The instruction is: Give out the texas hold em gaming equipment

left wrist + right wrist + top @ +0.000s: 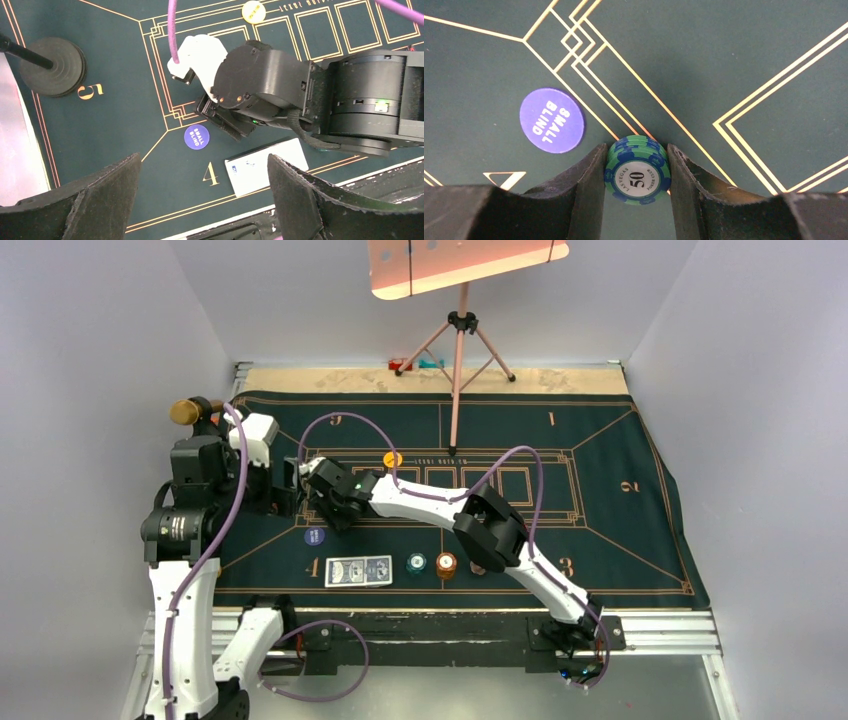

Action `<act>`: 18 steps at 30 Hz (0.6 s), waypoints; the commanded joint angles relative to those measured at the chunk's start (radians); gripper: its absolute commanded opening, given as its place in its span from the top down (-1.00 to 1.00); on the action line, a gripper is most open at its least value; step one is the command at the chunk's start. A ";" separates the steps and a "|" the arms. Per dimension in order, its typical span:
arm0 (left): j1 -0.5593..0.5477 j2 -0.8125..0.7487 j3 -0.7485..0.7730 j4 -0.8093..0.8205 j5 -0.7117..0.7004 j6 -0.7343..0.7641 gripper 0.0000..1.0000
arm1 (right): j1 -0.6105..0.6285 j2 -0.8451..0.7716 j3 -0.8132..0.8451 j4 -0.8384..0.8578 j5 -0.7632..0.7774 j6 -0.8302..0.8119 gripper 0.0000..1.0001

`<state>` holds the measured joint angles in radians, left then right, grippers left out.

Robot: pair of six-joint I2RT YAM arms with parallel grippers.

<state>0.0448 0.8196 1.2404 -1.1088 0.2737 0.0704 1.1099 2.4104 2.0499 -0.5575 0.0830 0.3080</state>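
Observation:
My right gripper [636,148] is shut on a small stack of green-and-blue chips [637,170] marked 50, held just above the green felt mat [724,60]. A blue "small blind" disc [552,120] lies flat to its left. From above, the right gripper [322,502] reaches over the mat's left part, beside the blue disc [315,536]. The left gripper [203,165] hangs open and empty over the number 4, with the blue disc [196,136] and the playing cards [266,166] below it. Blue-backed cards [358,570], a teal chip [416,563] and an orange-brown chip [446,565] line the near edge. A yellow disc [393,459] lies farther back.
A tripod stand [458,350] holding a tilted board rises at the back middle. A black round stand base [50,65] sits by the number 5. The left arm [200,490] stands close against the right arm's wrist. Grey walls close in three sides.

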 commanded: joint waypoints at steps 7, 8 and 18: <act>0.005 -0.009 0.008 0.020 0.043 -0.012 -1.00 | 0.004 0.024 0.057 -0.003 -0.037 0.023 -0.10; 0.005 -0.010 0.008 0.020 0.044 -0.012 -1.00 | 0.004 0.026 0.059 -0.003 -0.038 0.024 -0.15; 0.005 -0.009 0.007 0.031 0.036 -0.012 -1.00 | -0.009 -0.033 0.070 -0.026 -0.022 0.014 -0.34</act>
<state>0.0448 0.8169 1.2400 -1.1080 0.3035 0.0704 1.1152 2.4336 2.0846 -0.5663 0.0528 0.3244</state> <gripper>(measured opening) 0.997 0.667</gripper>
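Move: The green chips are already between the right fingers, just above or on the mat. From that hand the small blind button lies about 6 cm left and 2 cm back, the card deck some 10 cm back and 3 cm right, and the remaining green stack roughly 8 cm back and 15 cm right. The held chips sit about 6 cm ahead of the idle left hand, 4 cm to its right and some 24 cm below. The green chips are eased about 1 cm left towards the small blind button, sinking only a trace, in the right fingers' grip. Then the fingers open by about a fifth of their range and let go of the chips, the hand staying low around them with barely any turn. ##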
